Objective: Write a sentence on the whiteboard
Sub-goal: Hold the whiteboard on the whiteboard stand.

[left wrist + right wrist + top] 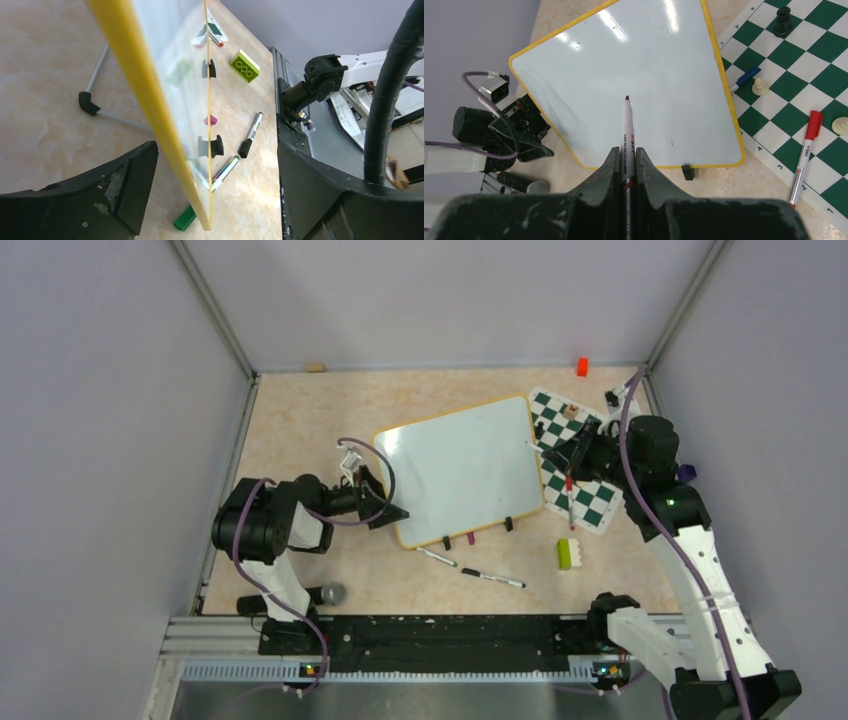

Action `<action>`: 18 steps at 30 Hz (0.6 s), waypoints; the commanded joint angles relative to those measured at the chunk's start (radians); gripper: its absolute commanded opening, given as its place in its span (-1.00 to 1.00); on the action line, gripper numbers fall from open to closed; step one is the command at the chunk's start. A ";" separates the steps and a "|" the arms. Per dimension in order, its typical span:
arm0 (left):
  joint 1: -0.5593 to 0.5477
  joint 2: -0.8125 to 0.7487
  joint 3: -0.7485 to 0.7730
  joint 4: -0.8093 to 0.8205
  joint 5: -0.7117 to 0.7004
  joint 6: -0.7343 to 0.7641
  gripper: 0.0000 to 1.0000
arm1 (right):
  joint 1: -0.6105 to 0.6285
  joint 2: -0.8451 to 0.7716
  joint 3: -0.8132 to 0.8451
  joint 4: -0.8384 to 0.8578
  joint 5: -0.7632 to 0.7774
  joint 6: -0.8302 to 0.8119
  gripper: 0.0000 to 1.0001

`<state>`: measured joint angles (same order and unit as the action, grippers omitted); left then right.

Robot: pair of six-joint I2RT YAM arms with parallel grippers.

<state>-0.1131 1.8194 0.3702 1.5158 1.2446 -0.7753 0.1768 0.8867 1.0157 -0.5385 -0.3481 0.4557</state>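
The whiteboard [465,470] stands propped in the middle of the table, orange-yellow framed, its face [634,75] blank white; the sentence is not in view. My left gripper [383,498] is open at the board's left edge. In the left wrist view that yellow edge [150,100] runs between the wide-apart jaws of the left gripper [216,150], touching neither finger. My right gripper [562,455] hovers by the board's right side. In its own view the right gripper [627,150] is shut on a white marker [627,120] whose bare reddish tip points over the board.
A green-and-white chess mat [590,502] lies right of the board with chess pieces, a red-capped marker [804,150] and a blue marker [744,80]. A green brick [566,553], two markers [492,578] and a purple cap [210,120] lie in front.
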 commanded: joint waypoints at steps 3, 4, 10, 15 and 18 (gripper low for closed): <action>0.009 -0.050 0.003 0.045 0.014 0.077 0.87 | 0.012 -0.006 0.039 0.043 0.008 -0.019 -1.00; 0.009 -0.041 0.003 0.056 0.015 0.071 0.87 | 0.012 -0.008 0.038 0.044 0.008 -0.022 -1.00; 0.007 0.030 0.018 0.103 0.007 0.029 0.68 | 0.013 -0.019 0.032 0.043 0.012 -0.031 -1.00; 0.007 0.032 0.000 0.103 -0.021 0.065 0.32 | 0.013 -0.030 0.017 0.043 0.014 -0.031 -1.00; 0.007 0.040 -0.001 0.103 -0.030 0.070 0.12 | 0.014 -0.027 0.014 0.047 0.010 -0.030 -1.00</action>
<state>-0.1101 1.8511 0.3710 1.5181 1.2316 -0.7357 0.1768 0.8795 1.0153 -0.5381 -0.3408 0.4377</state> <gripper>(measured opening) 0.609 0.095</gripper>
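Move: The whiteboard's left edge, near its lower corner, already stands between the left hand's open fingers, level with it and about 1 cm to its right. The green marker lies on the table some 8 cm right, 4 cm back and 10 cm below; the purple cap is about 17 cm right, neither ahead nor back, and equally low. From the right hand that edge is about 36 cm left, 1 cm back and 17 cm lower. No finger pad can be seen to touch the whiteboard yet: the left hand, fingers pointing right on either side of its left edge, closes from nearly wide open to roughly three-fifths. Meanwhile the hand bobs up a little under 1 cm, then sinks past its start to end about 1 cm lower, otherwise nearly in place. ##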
